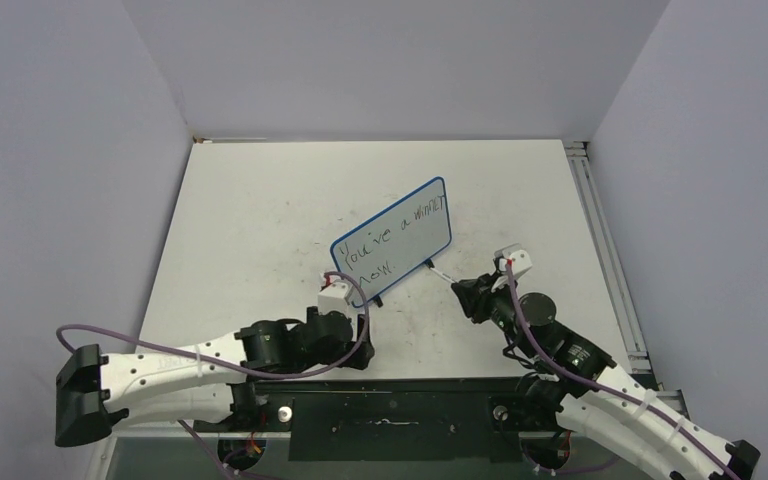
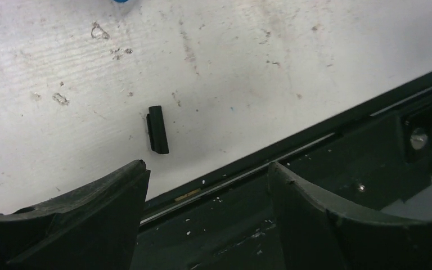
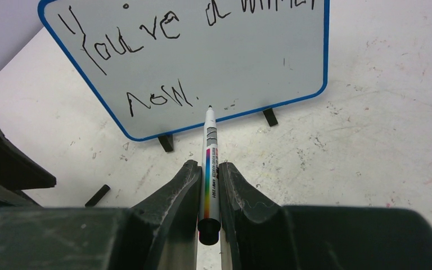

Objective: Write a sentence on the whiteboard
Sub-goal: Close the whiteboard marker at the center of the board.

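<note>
The whiteboard point(image 1: 415, 215) stands tilted on little black feet mid-table, with a blue frame. The sentence point(image 1: 390, 232) on it reads "You've a winner now." in black. In the right wrist view the whiteboard point(image 3: 259, 62) fills the top, and the sentence point(image 3: 135, 39) runs over two lines. My right gripper point(image 3: 208, 167) is shut on a white marker point(image 3: 210, 140). The marker's bare tip is at the board's lower edge, just right of "now.". My left gripper point(image 2: 208, 169) is open with nothing between its fingers, low over the table's near edge. A black marker cap point(image 2: 157, 130) lies ahead of it.
The black cap point(image 3: 97, 195) lies on the table left of the board's left foot point(image 3: 166, 143). The dark base rail point(image 2: 337, 169) runs along the table's near edge under my left gripper. Grey walls close in the table on three sides.
</note>
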`<action>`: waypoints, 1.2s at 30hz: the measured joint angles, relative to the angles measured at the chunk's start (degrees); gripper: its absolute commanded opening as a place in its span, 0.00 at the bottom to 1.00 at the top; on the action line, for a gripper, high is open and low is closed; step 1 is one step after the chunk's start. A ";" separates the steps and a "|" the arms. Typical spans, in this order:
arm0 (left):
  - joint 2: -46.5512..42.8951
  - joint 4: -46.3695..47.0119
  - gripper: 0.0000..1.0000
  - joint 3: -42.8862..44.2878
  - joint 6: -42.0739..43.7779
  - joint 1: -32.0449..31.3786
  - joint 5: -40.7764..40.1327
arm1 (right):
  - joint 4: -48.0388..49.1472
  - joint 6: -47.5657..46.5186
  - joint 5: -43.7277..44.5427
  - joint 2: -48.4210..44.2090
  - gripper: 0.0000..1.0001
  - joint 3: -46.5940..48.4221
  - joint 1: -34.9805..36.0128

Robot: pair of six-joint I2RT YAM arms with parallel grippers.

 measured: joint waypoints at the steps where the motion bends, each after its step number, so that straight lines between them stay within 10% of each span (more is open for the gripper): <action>1: 1.88 0.07 0.75 0.00 -1.36 -0.50 -0.90 | -0.15 0.17 -0.22 0.02 0.05 0.00 0.00; 9: 9.20 0.72 0.46 -0.44 -5.18 -1.55 -3.32 | -1.86 1.51 -2.58 1.14 0.05 0.00 0.00; 36: 24.87 3.91 0.22 0.02 -0.42 -1.55 -8.52 | -2.75 2.99 -4.39 2.95 0.05 0.11 0.00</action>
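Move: The marker cap lies on the table about 10 cm below the open left hand, some 2 cm ahead and 2 cm to its left. The near foot of the whiteboard stands roughly 13 cm beyond the cap and 6 cm to the right of it. The marker, held by the right hand, is about 11 cm ahead of the left hand, 18 cm to its right and 7 cm higher. From the right hand the cap is some 23 cm left, 6 cm back and 18 cm below. Down onto the marker cap sinks the left hand, about 9 cm, swinging some 20 degrees so that its fingers point more steeply at the table; they close from wide to a narrow gap around the cap, slowing as they reach it. The right hand keeps its grip on the bare marker and eases a couple of centimetres down, back and left, away from the board, then holds still. ##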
